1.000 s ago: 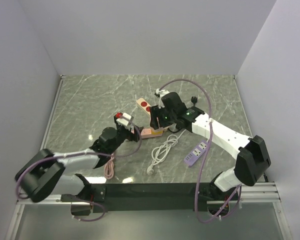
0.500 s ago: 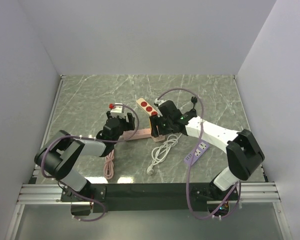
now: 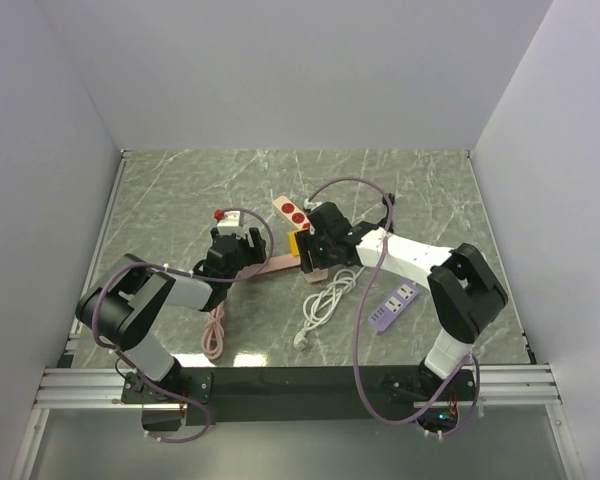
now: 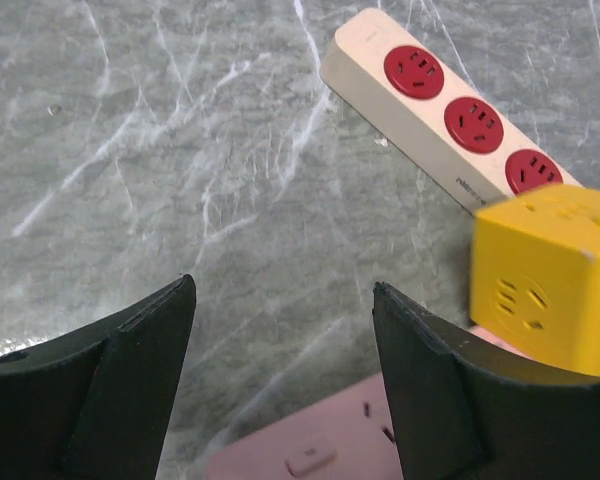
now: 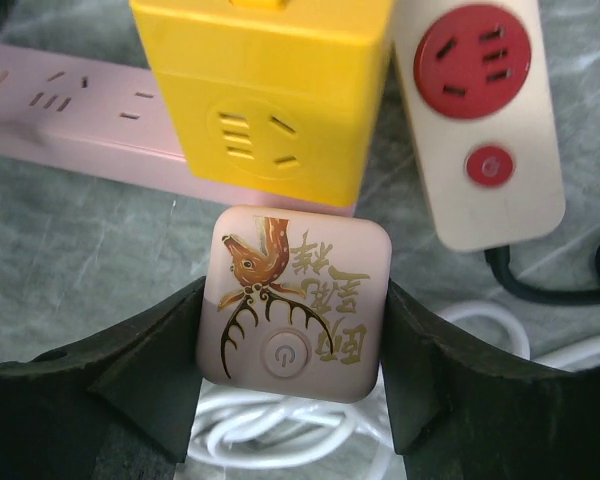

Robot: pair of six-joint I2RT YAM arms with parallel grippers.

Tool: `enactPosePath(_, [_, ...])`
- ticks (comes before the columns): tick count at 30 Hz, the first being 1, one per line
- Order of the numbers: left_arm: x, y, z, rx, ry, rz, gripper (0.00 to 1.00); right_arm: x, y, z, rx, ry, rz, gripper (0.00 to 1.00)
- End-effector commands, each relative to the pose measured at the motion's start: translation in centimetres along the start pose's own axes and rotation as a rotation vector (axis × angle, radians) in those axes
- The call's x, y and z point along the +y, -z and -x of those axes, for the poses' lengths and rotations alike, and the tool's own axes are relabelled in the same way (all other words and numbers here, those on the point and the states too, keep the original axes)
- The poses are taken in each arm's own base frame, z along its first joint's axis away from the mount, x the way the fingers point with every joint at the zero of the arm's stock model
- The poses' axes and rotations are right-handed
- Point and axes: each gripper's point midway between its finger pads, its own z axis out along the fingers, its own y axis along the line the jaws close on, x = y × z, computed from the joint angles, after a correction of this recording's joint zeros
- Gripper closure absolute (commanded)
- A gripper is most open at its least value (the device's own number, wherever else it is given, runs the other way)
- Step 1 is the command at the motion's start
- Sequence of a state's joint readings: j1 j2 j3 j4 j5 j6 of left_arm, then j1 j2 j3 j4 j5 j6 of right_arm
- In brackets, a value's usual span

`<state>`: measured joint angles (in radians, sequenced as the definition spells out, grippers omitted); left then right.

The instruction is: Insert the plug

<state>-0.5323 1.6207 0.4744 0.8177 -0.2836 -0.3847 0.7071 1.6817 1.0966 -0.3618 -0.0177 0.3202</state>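
Note:
The yellow plug (image 3: 296, 243) (image 4: 545, 290) (image 5: 265, 90) stands on a pink power strip (image 3: 280, 263) (image 4: 320, 445) (image 5: 295, 300) in the middle of the table. My right gripper (image 3: 315, 262) (image 5: 292, 290) is shut on the plug's pink side with the deer picture and power button, one finger on each side. At the strip's left end my left gripper (image 3: 252, 252) (image 4: 282, 285) hangs open. That end lies low between its fingers (image 4: 130, 380), and the plug is off to the right of them.
A beige power strip with red sockets (image 3: 292, 212) (image 4: 445, 100) (image 5: 480, 110) lies just behind the plug. A coiled white cable (image 3: 325, 300) (image 5: 280, 430), a purple power strip (image 3: 393, 305) and a pink cable (image 3: 215, 335) lie nearer the arms.
The right gripper has come down to the pink strip. The left arm has swung in, and its jaws have narrowed slightly over the strip's left end.

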Motion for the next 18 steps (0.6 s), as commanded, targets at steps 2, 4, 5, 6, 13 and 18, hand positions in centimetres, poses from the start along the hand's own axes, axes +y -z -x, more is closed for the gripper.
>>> enactPosePath(2, [-0.4,0.6,-1.1,0.022,0.058,-0.031,0.24,0.6,-0.3,5.0,-0.139,0.003,-0.012,1.00])
enactPosePath(4, [0.0,0.7,-2.3,0.051,0.062,-0.023,0.24,0.7,-0.7,5.7,-0.148,0.010,-0.015,1.00])
enactPosePath(5, [0.0,0.7,-2.4,0.051,0.065,-0.023,0.24,0.8,-0.8,5.9,-0.150,0.010,-0.014,1.00])
enactPosePath(6, [0.3,0.7,-3.2,0.070,0.064,-0.015,0.24,0.9,-1.0,6.2,-0.154,0.009,-0.013,1.00])
enactPosePath(13, [-1.0,1.7,-4.1,0.064,0.094,-0.068,0.25,0.6,-1.7,7.7,-0.179,0.001,-0.032,1.00])
enactPosePath(18, [-3.3,2.2,-4.5,0.063,0.086,-0.125,0.26,0.9,-2.3,9.7,-0.206,0.007,-0.039,1.00])
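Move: Just ahead of the right hand, which already grips the pink cube plug, the yellow cube sits over the pink strip's end, about 4 cm forward, 3 cm left and slightly higher. The strip's middle lies roughly 7 cm left and 1 cm back, the red-socket strip's middle 9 cm straight ahead, the white cord 8 cm back and 3 cm right. From the open left hand, the pink strip's middle is some 5 cm back, 4 cm right and 3 cm below. Pushing the held pink cube level across the table, the right hand drives about 5 cm forward and somewhat left against the yellow cube and the strip's end beneath it, its grip unchanged. The open left hand meanwhile draws back some 2.5 cm and sinks nearly 2 cm, easing right late, towards the pink strip. ##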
